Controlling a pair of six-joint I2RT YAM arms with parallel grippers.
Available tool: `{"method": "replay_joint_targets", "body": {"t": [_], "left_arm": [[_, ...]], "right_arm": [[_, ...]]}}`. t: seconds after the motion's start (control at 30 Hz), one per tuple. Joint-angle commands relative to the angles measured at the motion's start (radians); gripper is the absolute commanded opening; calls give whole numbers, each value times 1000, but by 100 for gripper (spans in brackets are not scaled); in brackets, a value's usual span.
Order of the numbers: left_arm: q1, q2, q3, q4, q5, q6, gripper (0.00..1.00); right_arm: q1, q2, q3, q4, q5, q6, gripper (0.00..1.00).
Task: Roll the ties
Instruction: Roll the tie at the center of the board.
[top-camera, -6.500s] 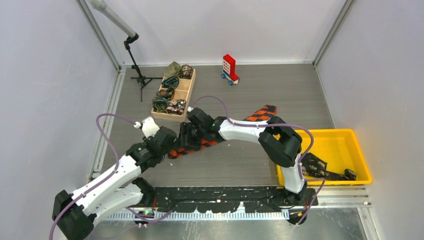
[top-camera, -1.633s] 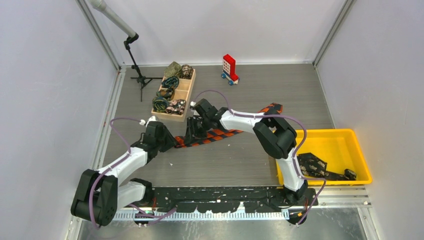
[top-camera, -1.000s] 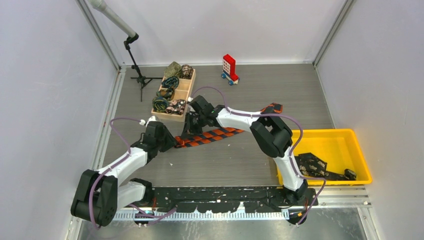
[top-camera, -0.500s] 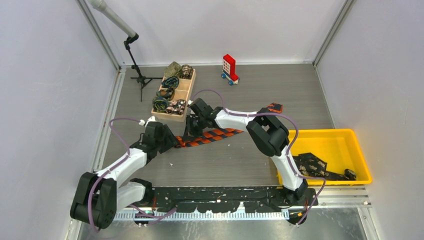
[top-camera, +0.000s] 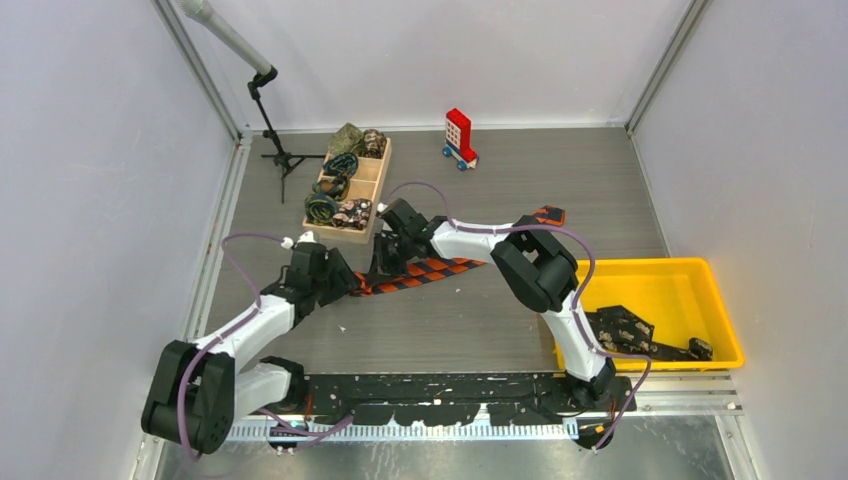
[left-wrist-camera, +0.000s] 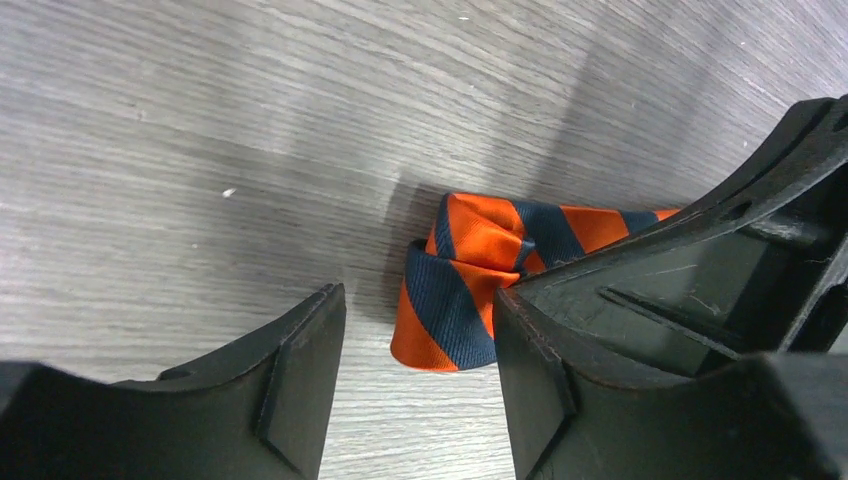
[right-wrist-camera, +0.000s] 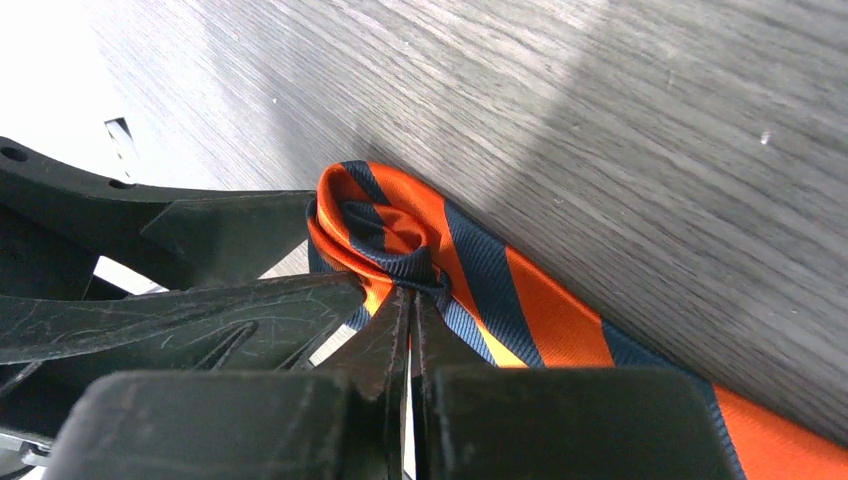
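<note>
An orange-and-dark striped tie (top-camera: 440, 266) lies slantwise on the grey table, its near end curled into a small roll (right-wrist-camera: 375, 232). My right gripper (top-camera: 384, 266) is shut on that rolled end, fingertips pinching the fabric (right-wrist-camera: 410, 292). My left gripper (top-camera: 346, 284) stands open right beside it. The folded tie end (left-wrist-camera: 455, 300) sits between the left fingers, close against the right-hand finger (left-wrist-camera: 620, 330). Both left fingers show beside the roll in the right wrist view.
A wooden compartment box (top-camera: 378, 178) with several rolled ties stands at the back left, beside a microphone stand (top-camera: 275, 150). A red-and-white toy block on blue wheels (top-camera: 459, 138) sits at the back. A yellow bin (top-camera: 680, 285) at the right holds dark ties (top-camera: 625, 330).
My left gripper has opened, its fingers parting from the tie's end. My right gripper has closed tighter on the roll. Both arms have moved lower and sideways.
</note>
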Motion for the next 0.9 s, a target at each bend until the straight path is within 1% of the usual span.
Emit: {"method": "replay_joint_targets", "body": {"t": [0.0,0.13,0.33,0.53,0.73,0.8,0.87], "left_arm": [[4,47,16,83,61,40,58],[4,97,25,120,94,45,54],[4,156,25,177,108,52,45],[6,193,15,217,132,52,29],[5,134,10,174,108,53,11],[4,111,17,137,86,56,7],[2,87,29,89,59,60,2]], "right_arm": [[-5,21,-19,13,7,-25,4],[-10,26,-25,18,4,-25,4],[-18,28,-41,30,0,-24,4],[-22,35,-43,37,-3,-21,4],[-22,20,-24,36,-13,-14,4],[-23,-4,-15,28,-13,-15,6],[-26,-32,-8,8,-8,-27,11]]}}
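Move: The rolled end of the orange-and-navy tie sits about 2 cm ahead, 2 cm right and 1 cm below the left hand, by its open fingers. From the right hand, which already pinches the tie beside it, the roll is some 2 cm left, 1 cm back. Counted from the left hand, the tie's flat far end lies about 40 cm right, 16 cm ahead; the wooden box stands roughly 22 cm ahead, 1 cm left. Bring the left gripper forward and to the right, about 3 cm in all, dipping slightly and turning some 5 degrees clockwise, and close its fingers to pinch the tie's roll from both sides. Keep the right fingers shut on the tie next to the roll, letting that hand ease less than a centimetre down, forward and right. ##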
